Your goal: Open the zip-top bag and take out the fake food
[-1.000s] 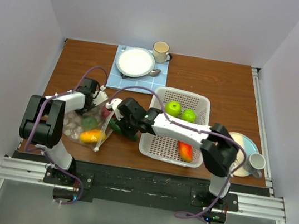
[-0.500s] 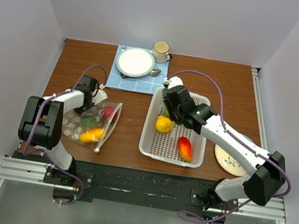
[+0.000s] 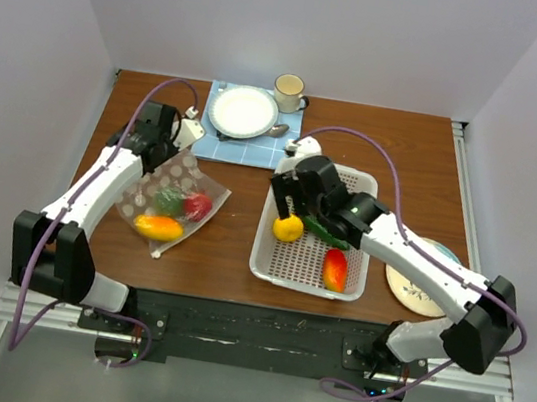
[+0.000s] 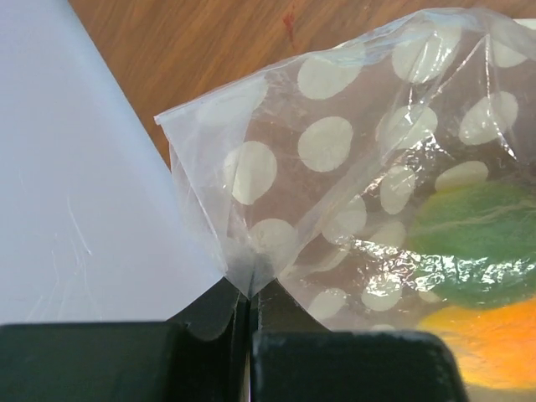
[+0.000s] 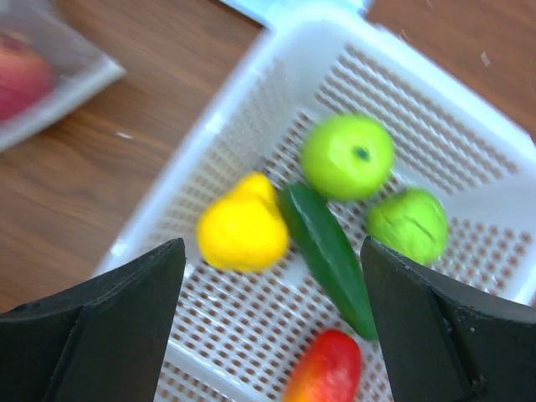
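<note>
The zip-top bag (image 3: 177,187) is clear with pale dots and lies on the table at the left. My left gripper (image 3: 164,142) is shut on its far corner (image 4: 249,276). Fake food still shows inside it: a green piece (image 3: 167,201), a red piece (image 3: 198,207) and an orange piece (image 3: 157,228). My right gripper (image 5: 272,276) hangs open and empty over the white basket (image 5: 251,92). Below it lie a yellow pear (image 5: 243,228), a dark green cucumber (image 5: 328,251), two green apples (image 5: 347,155) and a red piece (image 5: 327,373).
A white plate (image 3: 244,112) sits on a blue cloth at the back with a spoon (image 3: 279,130) and a mug (image 3: 288,88). Another plate (image 3: 409,288) lies right of the basket (image 3: 365,183), partly under my right arm. White walls close in both sides.
My right gripper went from the bag to over the basket and opened; the pear and cucumber now lie in the basket. My left gripper drew the bag corner up and slightly toward the back.
</note>
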`<act>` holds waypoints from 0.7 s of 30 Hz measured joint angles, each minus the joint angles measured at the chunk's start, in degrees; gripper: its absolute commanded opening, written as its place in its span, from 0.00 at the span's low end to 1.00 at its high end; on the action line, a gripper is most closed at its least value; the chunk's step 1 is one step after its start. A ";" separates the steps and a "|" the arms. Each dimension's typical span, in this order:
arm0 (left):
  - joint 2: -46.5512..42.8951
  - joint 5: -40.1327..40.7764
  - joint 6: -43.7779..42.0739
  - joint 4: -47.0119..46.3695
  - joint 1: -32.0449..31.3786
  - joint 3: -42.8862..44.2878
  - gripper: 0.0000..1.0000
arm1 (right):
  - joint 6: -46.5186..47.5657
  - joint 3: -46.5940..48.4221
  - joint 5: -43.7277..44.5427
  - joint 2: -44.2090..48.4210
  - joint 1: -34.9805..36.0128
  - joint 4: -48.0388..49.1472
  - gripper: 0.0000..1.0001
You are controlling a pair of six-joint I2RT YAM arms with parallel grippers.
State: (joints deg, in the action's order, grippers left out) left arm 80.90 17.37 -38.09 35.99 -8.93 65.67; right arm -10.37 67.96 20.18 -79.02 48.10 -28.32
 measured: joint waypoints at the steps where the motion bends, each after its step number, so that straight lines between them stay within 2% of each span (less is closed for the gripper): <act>1: -0.07 0.07 0.00 0.07 -0.04 -0.28 0.00 | 0.76 1.49 0.04 -0.87 1.66 0.96 0.90; 8: 2.29 1.46 -0.07 -2.56 -0.09 -9.62 0.00 | 4.55 7.41 -4.52 -13.53 15.91 8.20 0.88; 13: 5.84 3.28 -0.63 -7.06 -0.09 -15.39 0.00 | 5.11 7.43 -7.34 -22.03 16.24 9.18 0.86; 21: 10.93 5.70 -2.14 -15.39 -0.09 -20.83 0.00 | 6.54 8.41 -7.72 -28.57 15.58 11.13 0.83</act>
State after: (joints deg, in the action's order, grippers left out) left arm 91.83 23.07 -40.23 20.60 -9.02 44.84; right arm -3.84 76.38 12.47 -107.59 63.68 -17.19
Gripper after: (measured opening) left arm 0.018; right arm 0.850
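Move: The red fruit inside the open bag lies about 21 cm to the right hand's left, 3 cm farther out and 16 cm below. The green food is some 7 cm to the left of the red fruit, and the orange pepper about 9 cm left of it and 5 cm nearer. The yellow fruit lies in the basket, roughly 3 cm ahead of the right hand and 17 cm below it. From the left hand, still pinching the bag's closed end, the red fruit is about 15 cm right, 2 cm back and 13 cm down. Leftward and fast at first, the right hand sweeps some 15 cm away from above the basket towards the bag's mouth, drawing back a little, then sinks almost straight for a total drop of about 12 cm, turning 25 degrees counter-clockwise with its fingers kept wide open. The left hand, keeping its pinch on the closed end, lowers it about 15 cm and 5 cm back, its fingers tipping further down. ##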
